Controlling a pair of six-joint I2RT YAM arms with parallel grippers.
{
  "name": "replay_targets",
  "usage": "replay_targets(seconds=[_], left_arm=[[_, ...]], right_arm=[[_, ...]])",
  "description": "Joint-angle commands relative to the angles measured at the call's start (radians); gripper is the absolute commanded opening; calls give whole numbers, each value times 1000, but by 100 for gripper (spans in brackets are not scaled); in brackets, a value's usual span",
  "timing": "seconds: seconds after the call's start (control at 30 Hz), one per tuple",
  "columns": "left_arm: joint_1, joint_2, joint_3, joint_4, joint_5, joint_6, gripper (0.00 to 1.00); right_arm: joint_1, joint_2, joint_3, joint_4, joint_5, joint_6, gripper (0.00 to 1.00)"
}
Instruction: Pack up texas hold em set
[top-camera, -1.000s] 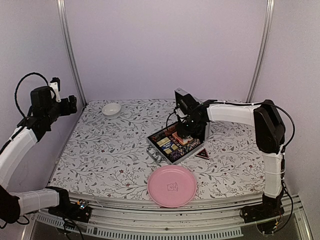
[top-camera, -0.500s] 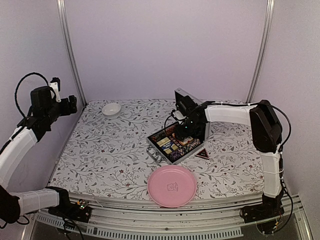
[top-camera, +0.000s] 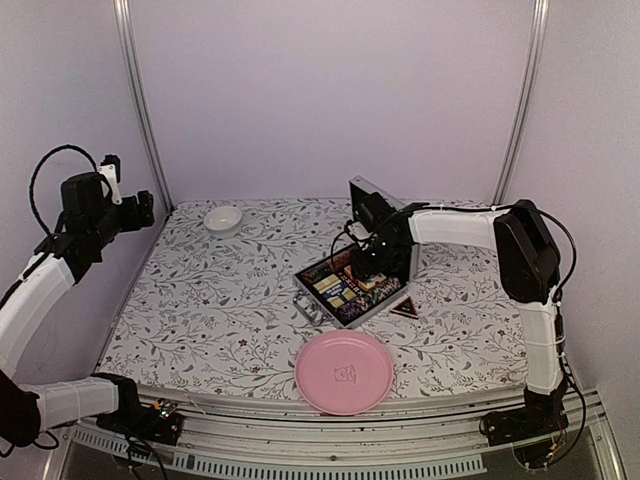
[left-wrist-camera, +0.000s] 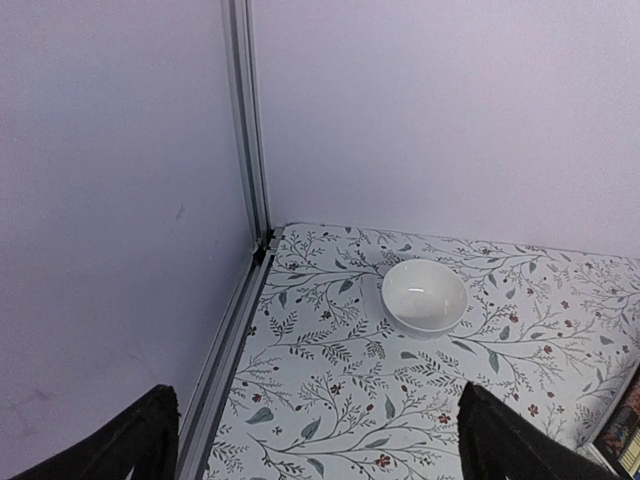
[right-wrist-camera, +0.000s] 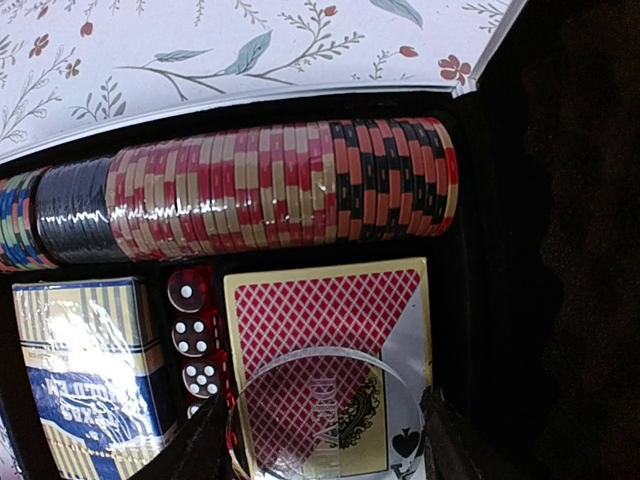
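The texas hold em set's silver case (top-camera: 318, 303) lies open mid-table with its lid (top-camera: 366, 204) upright. My right gripper (top-camera: 366, 262) is down inside it, shut on the clear round button (right-wrist-camera: 325, 415), which sits between both fingers (right-wrist-camera: 195, 445) just above a red-backed card deck (right-wrist-camera: 325, 315). Beside the deck are red dice (right-wrist-camera: 192, 335), a blue deck (right-wrist-camera: 90, 380) and a row of poker chips (right-wrist-camera: 280, 190). My left gripper (top-camera: 140, 210) hangs high at the far left, open and holding nothing (left-wrist-camera: 315, 455).
A pink round plate (top-camera: 344, 372) lies near the front edge, before the case. A small white bowl (top-camera: 223, 218) (left-wrist-camera: 425, 295) stands at the back left by the corner post (left-wrist-camera: 245, 120). A small dark triangular piece (top-camera: 405, 307) lies right of the case.
My right gripper has edged slightly left inside the case with the button still in it. The left arm has not moved.
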Motion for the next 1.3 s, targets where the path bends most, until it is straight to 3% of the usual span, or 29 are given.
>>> replay_targets(seconds=[0.0, 0.23, 0.63, 1.27], left_arm=[[9, 1, -2, 16, 8, 4, 97], [9, 2, -2, 16, 6, 5, 97], [10, 2, -2, 16, 3, 5, 97], [9, 6, -2, 14, 3, 7, 97]], right_arm=[[-8, 31, 36, 3, -9, -3, 50], [-11, 43, 42, 1, 3, -4, 51], [-11, 47, 43, -4, 44, -14, 62], [-4, 3, 88, -3, -19, -69, 89]])
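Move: The dealer button, a clear disc, is already pinched by the right hand and hangs just over the red card deck in the case; the deck's middle is about 2 cm below and 1 cm ahead. From that hand the dice row lies about 2 cm back and 3 cm left, the blue card deck roughly 4 cm back and 6 cm left, and the far chip row 3 cm ahead and 8 cm left. From the left hand, the red deck is some 8 cm ahead, 52 cm right and 27 cm below. The dealer button is settled onto the red card deck by the right hand, which eases down about half a centimetre and creeps roughly as far forward, fingers still pointing steeply down. Then, almost in place, the fingers spread from a bit over half open to nearly wide and let go of both edges of the disc, with only a hint of a rise at the end. ##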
